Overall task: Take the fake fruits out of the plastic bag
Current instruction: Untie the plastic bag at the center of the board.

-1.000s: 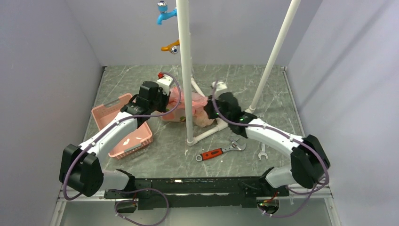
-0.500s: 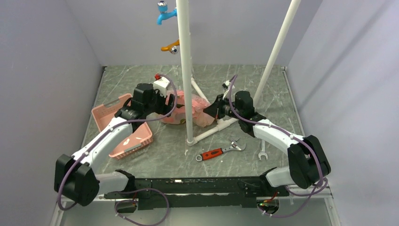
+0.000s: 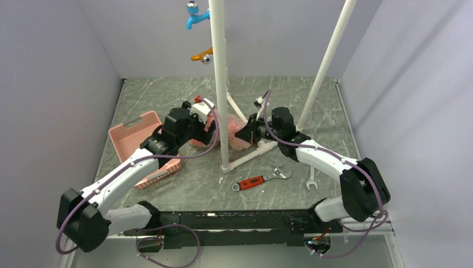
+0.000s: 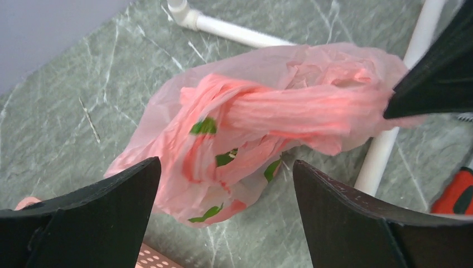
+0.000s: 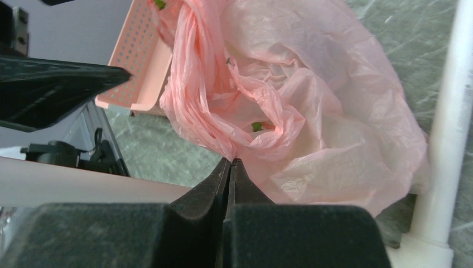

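The pink plastic bag (image 3: pixel 234 133) lies crumpled on the table beside the white pole, and its twisted handles (image 4: pixel 279 114) are stretched to the right. Green bits of the fake fruits (image 4: pixel 204 126) show through the film, and one more green bit (image 5: pixel 257 127) shows at the bag's mouth. My left gripper (image 4: pixel 226 163) hovers open just in front of the bag, with nothing between its fingers. My right gripper (image 5: pixel 230 161) is shut on a fold of the plastic bag (image 5: pixel 312 111) at its right side.
A pink slotted basket (image 3: pixel 134 133) sits left of the bag, under my left arm. A white pipe frame (image 3: pixel 221 84) stands right by the bag, with its foot pipes on the table. A red-handled wrench (image 3: pixel 255 181) and a silver spanner (image 3: pixel 311 181) lie nearer the front.
My left gripper has opened and let go, and its arm has swung right toward the bag. My right gripper stayed shut on the bag and moved slightly toward the front and left.
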Controlling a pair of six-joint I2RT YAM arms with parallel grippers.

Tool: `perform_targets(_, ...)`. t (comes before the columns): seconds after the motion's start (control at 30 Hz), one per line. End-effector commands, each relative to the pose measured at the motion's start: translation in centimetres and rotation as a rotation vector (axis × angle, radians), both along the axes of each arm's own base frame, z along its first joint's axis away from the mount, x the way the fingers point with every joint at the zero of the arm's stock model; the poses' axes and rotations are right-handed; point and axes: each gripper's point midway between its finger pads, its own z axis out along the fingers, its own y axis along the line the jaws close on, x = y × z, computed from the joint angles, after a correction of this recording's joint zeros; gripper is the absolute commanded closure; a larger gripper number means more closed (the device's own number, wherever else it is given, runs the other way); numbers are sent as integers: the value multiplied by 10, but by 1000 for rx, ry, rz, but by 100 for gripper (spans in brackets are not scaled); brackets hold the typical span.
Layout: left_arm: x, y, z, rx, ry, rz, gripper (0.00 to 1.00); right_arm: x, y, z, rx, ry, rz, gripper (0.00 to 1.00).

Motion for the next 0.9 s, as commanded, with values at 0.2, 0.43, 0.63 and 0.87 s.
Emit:
perform_targets(0.2, 12, 5, 4, 73, -4, 52, 36, -15, 24, 8, -45, -89, 140, 100)
perform_targets(0.43, 11, 16, 11, 68, -53, 96, 16, -21, 25, 2, -58, -88, 167, 100)
perform_targets(0.63, 18, 13, -4, 110, 10, 104, 26, -38, 33, -3, -45, -78, 258, 100)
perform_targets(0.87, 24, 24, -9, 154, 13, 172, 88, -33, 22, -13, -98, -82, 180, 100)
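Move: The pink fold of the plastic bag lies about 4 cm below the open left hand, some 1 cm ahead and 2 cm to its left; the right hand, already pinching the bag's other end, has this fold about 9 cm to its left, level fore and aft and in height. From the left hand, the white pipe corner is about 11 cm back and 7 cm right, the pink basket some 5 cm back and 21 cm left, both roughly 12 cm below. Left dips twice, about 3 cm, closing on the fold; right, still pinching, draws the bag back-left about 5 cm. ##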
